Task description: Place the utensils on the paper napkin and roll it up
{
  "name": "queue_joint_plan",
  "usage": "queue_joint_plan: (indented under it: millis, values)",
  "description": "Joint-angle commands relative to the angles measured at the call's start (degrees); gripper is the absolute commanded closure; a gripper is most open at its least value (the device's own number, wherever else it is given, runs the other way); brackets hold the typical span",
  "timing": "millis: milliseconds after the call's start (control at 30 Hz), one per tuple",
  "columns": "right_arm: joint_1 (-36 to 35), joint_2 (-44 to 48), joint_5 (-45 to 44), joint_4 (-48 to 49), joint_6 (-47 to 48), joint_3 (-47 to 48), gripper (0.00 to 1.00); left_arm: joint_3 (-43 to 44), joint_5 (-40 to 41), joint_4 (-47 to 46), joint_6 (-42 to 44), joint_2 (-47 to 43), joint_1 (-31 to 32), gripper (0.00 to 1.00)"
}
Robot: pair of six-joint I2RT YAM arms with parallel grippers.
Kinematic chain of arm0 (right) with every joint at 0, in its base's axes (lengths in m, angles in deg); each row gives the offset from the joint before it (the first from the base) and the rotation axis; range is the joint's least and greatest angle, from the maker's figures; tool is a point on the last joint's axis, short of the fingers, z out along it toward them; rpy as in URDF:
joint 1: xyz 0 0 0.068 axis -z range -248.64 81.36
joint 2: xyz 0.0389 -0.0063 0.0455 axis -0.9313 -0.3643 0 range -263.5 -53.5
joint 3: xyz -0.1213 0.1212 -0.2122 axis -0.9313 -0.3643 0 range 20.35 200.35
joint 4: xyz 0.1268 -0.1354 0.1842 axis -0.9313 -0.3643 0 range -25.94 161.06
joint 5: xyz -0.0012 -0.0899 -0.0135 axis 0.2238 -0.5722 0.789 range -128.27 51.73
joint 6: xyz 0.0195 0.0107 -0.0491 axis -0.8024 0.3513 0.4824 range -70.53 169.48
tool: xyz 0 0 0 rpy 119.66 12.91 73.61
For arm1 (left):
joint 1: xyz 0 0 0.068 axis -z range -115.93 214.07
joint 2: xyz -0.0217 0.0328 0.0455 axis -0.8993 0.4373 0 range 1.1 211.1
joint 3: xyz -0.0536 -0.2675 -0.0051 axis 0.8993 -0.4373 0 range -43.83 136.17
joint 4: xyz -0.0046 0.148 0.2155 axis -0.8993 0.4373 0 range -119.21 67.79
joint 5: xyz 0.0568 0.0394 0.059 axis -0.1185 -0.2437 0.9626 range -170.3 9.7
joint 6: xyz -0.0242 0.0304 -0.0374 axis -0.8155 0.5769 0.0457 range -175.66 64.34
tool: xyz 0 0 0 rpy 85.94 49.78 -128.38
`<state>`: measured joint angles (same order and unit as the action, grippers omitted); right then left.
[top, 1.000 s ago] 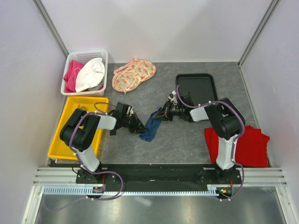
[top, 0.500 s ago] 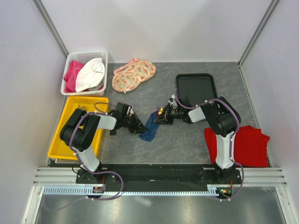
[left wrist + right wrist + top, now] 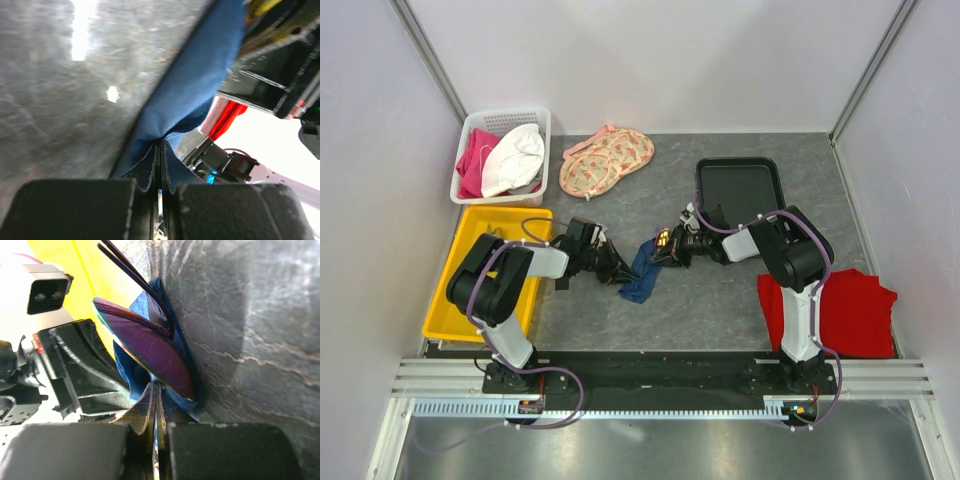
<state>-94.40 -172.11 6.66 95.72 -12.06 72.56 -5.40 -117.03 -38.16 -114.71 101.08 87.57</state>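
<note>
The dark blue paper napkin [image 3: 642,275] lies folded over on the grey table between my two grippers. My left gripper [image 3: 623,274] is shut on its left edge, and the cloth [image 3: 200,75] runs up from the closed tips [image 3: 161,150]. From the other side my right gripper [image 3: 656,251] is shut on the napkin's [image 3: 131,371] fold, its tips [image 3: 155,390] pinching blue cloth. Inside the fold lie the utensils: a shiny purple-tinted spoon head [image 3: 150,352], with thin dark handles [image 3: 125,267] sticking out past the napkin. In the top view part of the utensils shows by my right gripper's tips.
A black tray [image 3: 740,190] sits behind the right arm. A yellow bin [image 3: 470,285] lies left of the left arm. At the back left stand a white basket [image 3: 470,130] of clothes and a peach floral fabric [image 3: 606,160]. A red cloth [image 3: 850,310] lies at the near right.
My right arm has drawn in a little to the left and its wrist has turned, still pinching the napkin. The left gripper and the napkin have barely moved.
</note>
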Motion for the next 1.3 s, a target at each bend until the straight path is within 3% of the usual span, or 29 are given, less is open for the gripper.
queue_joint_plan:
  millis: [0,467,867,1067,1267]
  values:
    - [-0.1,-2.3,-3.6,-3.5,1.9,0.5,1.00,2.0,-3.2,-1.9,-1.2,-3.0,0.0,0.98]
    - [-0.2,-2.2,-6.2,-7.2,2.7,1.4,1.00,2.8,-7.8,-8.4,-5.9,-4.1,4.0,0.98]
    - [-0.3,-1.9,-6.9,-7.8,2.4,1.1,1.00,3.3,-6.4,-13.5,-8.3,3.4,7.3,0.98]
    - [-0.3,-1.6,-7.0,-7.9,2.0,1.0,1.00,3.7,-3.4,-12.6,-7.0,5.6,8.2,0.98]
    - [-0.5,-1.2,-6.8,-7.7,1.4,1.0,1.00,5.7,1.4,-3.8,-3.1,7.1,8.6,0.98]
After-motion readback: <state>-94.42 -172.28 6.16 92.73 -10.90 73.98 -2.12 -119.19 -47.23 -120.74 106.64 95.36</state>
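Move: The left fingers are nearly shut on the left edge of the napkin roll, whose middle is about 3 cm to their right and 1 cm ahead, a centimetre lower. Sticking out of its far end, the spoon bowl is some 7 cm ahead and 6 cm right, the fork tines about 9 cm ahead and 5 cm right. From the right hand, the roll's middle lies roughly 2 cm back and 2 cm left, at nearly the same height. Still pinching the napkin's left edge, the left hand lifts it about 4.5 cm while swinging right across the roll, then lowers it on the right, ending some 5.5 cm over and only slightly higher than it began, the wrist tilted a few degrees. Meanwhile the right fingers stay shut, holding the far part of the roll beside the spoon bowl in place. ##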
